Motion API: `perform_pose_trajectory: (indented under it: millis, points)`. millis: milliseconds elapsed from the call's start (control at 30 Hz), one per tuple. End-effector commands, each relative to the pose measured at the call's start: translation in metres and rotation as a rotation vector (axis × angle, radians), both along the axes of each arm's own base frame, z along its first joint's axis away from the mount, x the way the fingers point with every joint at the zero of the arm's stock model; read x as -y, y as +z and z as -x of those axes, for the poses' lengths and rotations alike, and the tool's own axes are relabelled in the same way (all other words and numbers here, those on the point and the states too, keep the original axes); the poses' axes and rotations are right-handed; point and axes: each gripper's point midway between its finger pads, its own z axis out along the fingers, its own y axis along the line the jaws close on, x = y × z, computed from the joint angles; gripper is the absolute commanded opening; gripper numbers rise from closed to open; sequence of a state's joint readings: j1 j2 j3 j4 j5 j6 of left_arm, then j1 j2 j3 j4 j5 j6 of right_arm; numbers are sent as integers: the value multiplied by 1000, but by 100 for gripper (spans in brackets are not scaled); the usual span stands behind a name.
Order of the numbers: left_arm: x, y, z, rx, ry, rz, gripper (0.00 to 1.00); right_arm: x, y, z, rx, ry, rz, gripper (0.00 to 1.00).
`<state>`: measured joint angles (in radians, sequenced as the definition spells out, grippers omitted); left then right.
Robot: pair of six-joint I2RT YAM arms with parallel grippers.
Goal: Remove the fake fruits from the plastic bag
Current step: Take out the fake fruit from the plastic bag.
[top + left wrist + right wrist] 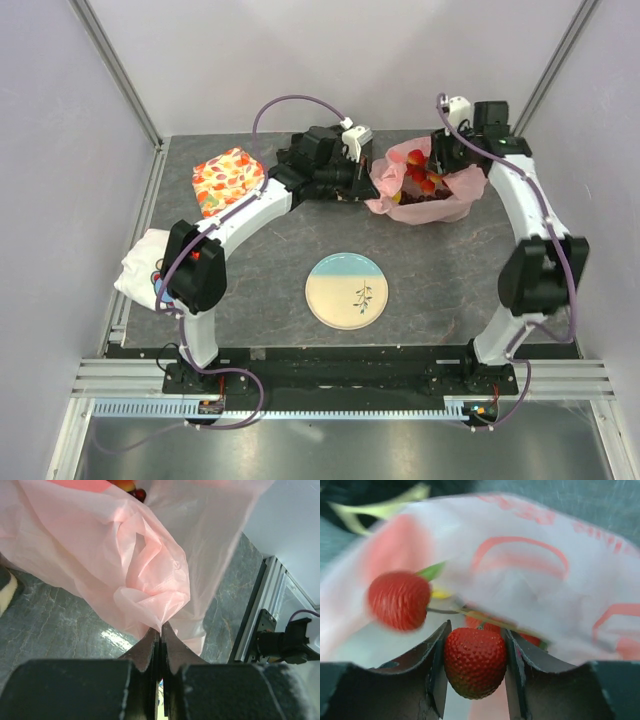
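Observation:
The pink plastic bag lies crumpled at the back right of the table with its mouth held up. Red strawberry-like fake fruits on thin stems poke out of it. My left gripper is shut on a pinched fold of the bag's left edge; in the left wrist view the film bunches right at the closed jaws of this gripper. My right gripper reaches into the bag and is shut on one red fruit. A second red fruit hangs on a stem just left of it.
A round blue-and-cream plate sits in front of the bag, mid-table. An orange leaf-print cloth lies at the back left, and a white printed cloth at the left edge. A metal frame rail borders the table.

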<state>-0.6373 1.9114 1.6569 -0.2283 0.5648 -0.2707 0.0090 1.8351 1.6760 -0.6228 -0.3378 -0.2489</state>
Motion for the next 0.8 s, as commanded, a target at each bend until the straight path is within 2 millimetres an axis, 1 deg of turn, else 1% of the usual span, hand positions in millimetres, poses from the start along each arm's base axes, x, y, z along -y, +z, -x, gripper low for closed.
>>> perform_pose_trajectory:
  millis: [0,33,67,100,133,200,333,367,400,433,467,533,567,600,633,667,700,733,767]
  points:
    - [12,19,-14,60,17,41,6,-28,72,56,77,95,-132,4]
    - [13,19,-14,58,17,43,6,-29,83,66,90,90,-146,3]
    - [14,21,-14,55,15,48,6,-30,82,72,82,86,-152,3]
    - [14,22,-14,53,15,51,6,-30,85,75,89,85,-156,3]
    - [14,23,-14,49,18,53,6,-31,93,81,106,84,-162,3]
    - [15,27,-15,51,19,62,6,-34,99,85,115,98,-178,3]
    - [16,33,-18,69,27,70,6,-45,124,96,137,147,-234,3]
    - [17,33,-20,74,29,70,6,-47,135,97,154,151,-246,4]
    - [17,31,-23,76,36,67,6,-48,139,100,150,154,-255,4]
    - [17,30,-25,79,37,64,6,-53,148,106,159,178,-273,4]
    - [19,26,-29,86,36,57,6,-55,163,108,186,193,-277,4]
    - [19,21,-36,83,46,45,6,-63,179,119,200,231,-292,4]
    - [20,27,-39,93,41,55,6,-67,197,123,238,254,-292,5]
    - [20,25,-43,93,43,53,9,-69,201,125,225,259,-299,5]
    - [21,32,-46,113,40,61,14,-71,222,128,268,277,-308,5]
    - [20,35,-47,121,40,65,22,-73,232,130,281,290,-316,5]
    - [19,42,-49,136,42,73,41,-76,236,130,271,293,-334,5]
    - [19,51,-50,151,44,84,50,-80,258,133,318,309,-341,5]
    - [18,60,-50,164,42,96,55,-87,265,136,326,327,-356,5]
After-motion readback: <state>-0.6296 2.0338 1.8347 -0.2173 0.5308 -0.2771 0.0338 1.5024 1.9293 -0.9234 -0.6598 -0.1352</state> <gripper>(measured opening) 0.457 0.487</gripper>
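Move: My right hand has one strawberry of the fruit bunch between its fingers, with the rest still down in the plastic bag, whose middle is about 3 cm farther out, 1 cm to the right and 13 cm below. From that hand the plate is roughly 23 cm back, 22 cm left and 18 cm down, and the black cloth about 13 cm farther out and 27 cm left. My left hand pinches the bag's rim; the bunch lies some 11 cm ahead, 16 cm right and 6 cm lower. I keep my right grip on the strawberry and haul the bunch up some 20 cm, drawing it about 12 cm back and 6 cm left, clear of the bag. That wrist turns roughly 25 degrees, fingers tipping up and swinging counter-clockwise. My left hand eases about 4 cm forward and slightly right with the rim, then opens its fingers about halfway at the end. ##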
